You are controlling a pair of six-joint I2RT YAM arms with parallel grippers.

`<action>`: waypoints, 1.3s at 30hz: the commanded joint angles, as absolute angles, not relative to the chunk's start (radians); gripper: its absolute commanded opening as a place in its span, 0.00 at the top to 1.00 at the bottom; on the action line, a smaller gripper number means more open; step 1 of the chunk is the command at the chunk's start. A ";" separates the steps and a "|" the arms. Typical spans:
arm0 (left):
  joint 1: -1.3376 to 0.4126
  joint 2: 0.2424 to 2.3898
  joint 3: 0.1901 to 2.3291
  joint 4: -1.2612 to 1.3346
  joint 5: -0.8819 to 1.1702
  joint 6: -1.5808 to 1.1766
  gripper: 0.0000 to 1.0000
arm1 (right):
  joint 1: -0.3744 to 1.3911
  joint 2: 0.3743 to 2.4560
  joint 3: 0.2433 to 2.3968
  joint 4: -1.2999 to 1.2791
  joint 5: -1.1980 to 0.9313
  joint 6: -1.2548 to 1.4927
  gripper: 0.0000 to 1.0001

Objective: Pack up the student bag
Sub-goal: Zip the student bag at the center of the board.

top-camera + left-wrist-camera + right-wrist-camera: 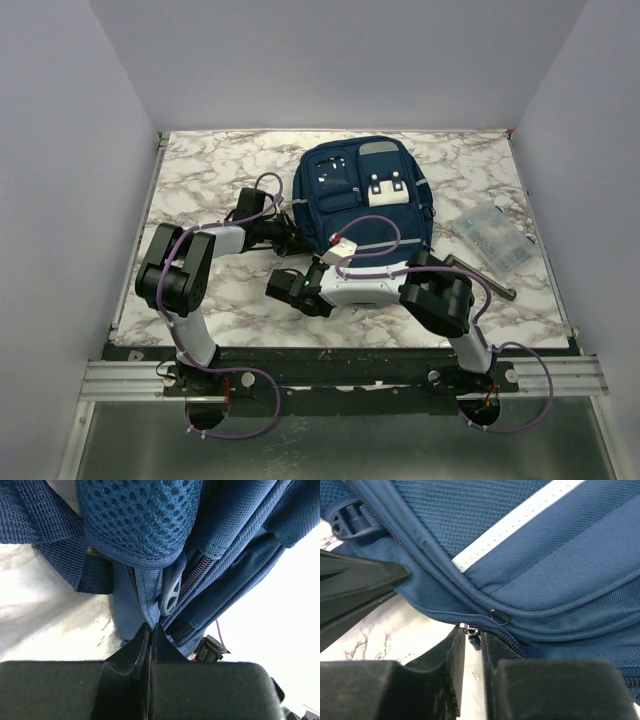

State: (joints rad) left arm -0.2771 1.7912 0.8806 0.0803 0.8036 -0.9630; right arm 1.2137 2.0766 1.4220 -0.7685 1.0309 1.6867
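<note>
The student bag [360, 195], navy with grey stripes and white clips, lies flat in the middle of the marble table. My left gripper [296, 238] is at its lower left edge. In the left wrist view the left gripper [150, 628] is shut, pinching a fold of the bag's blue fabric [132, 605] beside a zipper. My right gripper [281, 283] reaches in from the right just below it. In the right wrist view the right gripper [473, 636] stands narrowly closed around the metal zipper pull [472, 631] on the bag's lower seam [530, 595].
A clear plastic case [497, 236] lies right of the bag, with a dark pen-like tool [482, 276] in front of it. White walls enclose the table on three sides. The left arm's black finger [360, 582] crosses the right wrist view.
</note>
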 commanded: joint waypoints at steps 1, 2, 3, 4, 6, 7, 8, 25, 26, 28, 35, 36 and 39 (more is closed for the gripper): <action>-0.282 1.757 0.876 0.097 0.862 -0.967 1.00 | 1.175 2.131 1.461 -0.860 1.113 1.691 0.90; -0.278 1.758 0.880 0.097 0.860 -0.964 1.00 | 1.175 2.133 1.475 -0.874 1.109 1.681 0.96; -0.274 1.758 0.884 0.097 0.854 -0.960 1.00 | 1.174 2.131 1.489 -0.900 1.100 1.661 0.99; -0.270 1.758 0.889 0.097 0.845 -0.955 1.00 | 1.175 2.124 1.508 -0.914 1.075 1.623 1.00; -0.256 1.766 0.905 0.089 0.829 -0.945 1.00 | 1.174 2.087 1.527 -0.876 0.996 1.425 1.00; -0.249 1.776 0.922 0.078 0.826 -0.936 1.00 | 1.174 2.063 1.525 -0.863 0.951 1.337 1.00; -0.245 1.782 0.941 0.062 0.819 -0.924 1.00 | 1.176 2.022 1.506 -0.838 0.891 1.281 1.00; -0.138 1.862 1.205 -0.194 0.713 -0.744 1.00 | 1.155 1.690 1.130 -0.604 0.008 0.985 1.00; -0.138 1.858 1.199 -0.200 0.717 -0.740 1.00 | 1.153 1.692 1.140 -0.604 0.021 0.962 1.00; -0.139 1.829 1.165 -0.210 0.718 -0.747 0.95 | 1.145 1.711 1.187 -0.636 0.072 0.919 1.00; -0.143 1.578 0.946 -0.192 0.733 -0.799 0.44 | 1.113 1.721 1.284 -0.624 0.107 0.771 1.00; -0.148 1.543 0.911 -0.183 0.740 -0.809 0.43 | 1.113 1.718 1.288 -0.622 0.111 0.748 1.00; -0.181 1.463 0.783 -0.153 0.732 -0.871 0.43 | 1.112 1.719 1.301 -0.628 0.124 0.698 1.00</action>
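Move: The zip pull of the student bag sits right between the right hand's still parted fingertips. From that hand the bag's silver strip is centred about 11 cm to the right, 3 cm ahead and 4 cm higher; the white badge some 14 cm to the right, 17 cm ahead and 5 cm higher. The left hand, already gripping the bag's zip edge, has the pull about 5 cm back, 4 cm to its right and 3 cm below. Right hand pinches the zip pull and drags it back about 8 cm, turning counter-clockwise; left releases the edge. ##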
